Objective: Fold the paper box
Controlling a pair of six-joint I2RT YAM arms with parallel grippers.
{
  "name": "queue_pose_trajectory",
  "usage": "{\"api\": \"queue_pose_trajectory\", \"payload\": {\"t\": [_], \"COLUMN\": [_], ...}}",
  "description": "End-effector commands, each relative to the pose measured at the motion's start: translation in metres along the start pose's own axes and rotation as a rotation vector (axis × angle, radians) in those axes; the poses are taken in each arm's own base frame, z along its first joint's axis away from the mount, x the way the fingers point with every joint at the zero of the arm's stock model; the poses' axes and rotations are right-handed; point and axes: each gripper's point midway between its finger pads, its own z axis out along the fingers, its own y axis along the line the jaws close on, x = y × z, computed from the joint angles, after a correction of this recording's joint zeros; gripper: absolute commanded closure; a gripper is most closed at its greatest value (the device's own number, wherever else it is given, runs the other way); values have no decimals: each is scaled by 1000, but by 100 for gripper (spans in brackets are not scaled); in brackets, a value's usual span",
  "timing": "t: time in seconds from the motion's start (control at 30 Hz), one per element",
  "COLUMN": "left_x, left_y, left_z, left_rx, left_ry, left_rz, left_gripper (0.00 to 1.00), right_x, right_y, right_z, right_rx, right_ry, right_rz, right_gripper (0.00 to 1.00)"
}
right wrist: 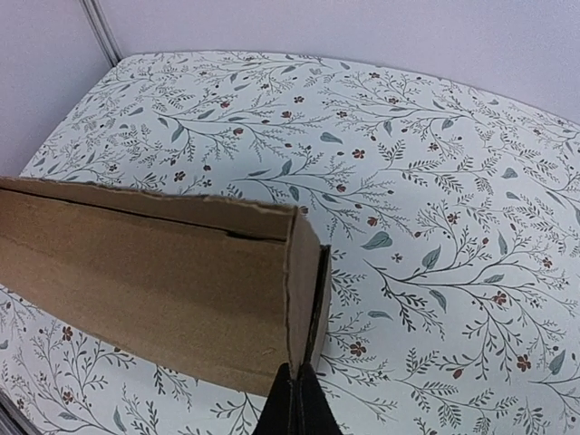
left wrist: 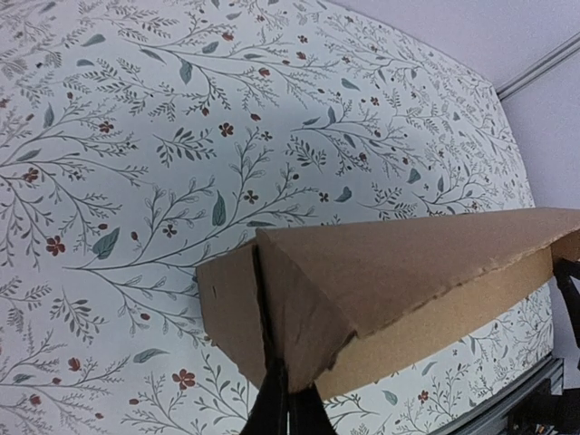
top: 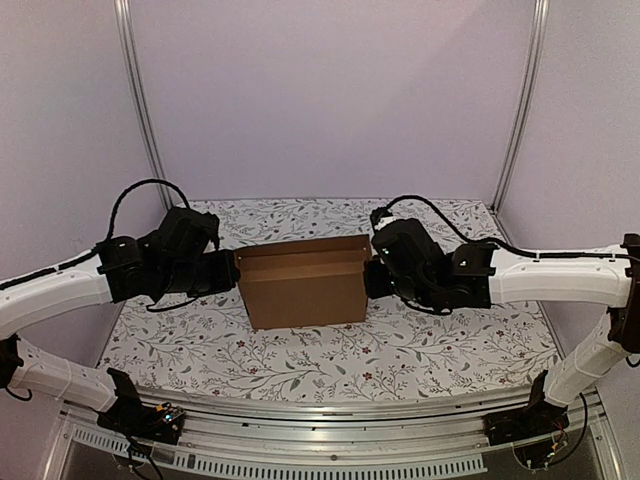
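Note:
The paper box (top: 303, 285) is a plain brown cardboard shape in the middle of the table, with its broad face toward the near edge and its top flap folded back. My left gripper (top: 232, 272) is at the box's left end. In the left wrist view that gripper (left wrist: 288, 412) is shut, its black fingers pinching the edge of the end flap of the box (left wrist: 408, 263). My right gripper (top: 368, 278) is at the right end. The right wrist view shows it (right wrist: 297, 399) shut on the thin end wall of the box (right wrist: 154, 281).
A floral-patterned cloth covers the table (top: 300, 360). White walls and metal posts (top: 140, 100) close in the back and sides. An aluminium rail (top: 330, 440) with the arm bases runs along the near edge.

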Motion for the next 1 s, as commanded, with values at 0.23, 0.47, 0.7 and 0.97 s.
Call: {"api": "queue_pose_trajectory", "payload": {"t": [0.23,0.47,0.7,0.97], "left_x": [43,42,40,38], "left_y": [26,26,26,25], "left_z": [13,13,11,9], "left_rx": [-103,-104,-103,-97], "left_ry": [153,146,138,133], "left_rz": [63,66,74,78], "left_gripper": [100,100,100,100], "right_x": [8,-26,-38,-39], "right_y": [-3,3,6,7], "right_z": [-9,-35,-35,-17], "right_rx": [-24,-101,-170,-111], "right_ry": [-15,-76,-24,0], "right_rz": [35,31,84,60], "right_gripper": [72,56,54,59]}}
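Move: My right fingers are shut at the near edge of the lid's right side flap; the flap's middle is about 3 cm ahead, 1 cm left and roughly level. The lid panel's middle is some 5 cm ahead and 12 cm left; the box's front wall centres about 12 cm left, 1 cm back and 9 cm below. My left hand grips the lid's left end, with that right flap about 25 cm to its right and 4 cm ahead. I open my right fingers to a bit under half and come free of the right flap, easing back about a centimetre and then lifting some 5 cm, the hand rolling roughly 10 degrees left side up. Near the top I edge forward again, fingers spread above the flap's near end. My left hand stays put, still pinching the lid's left flap. ##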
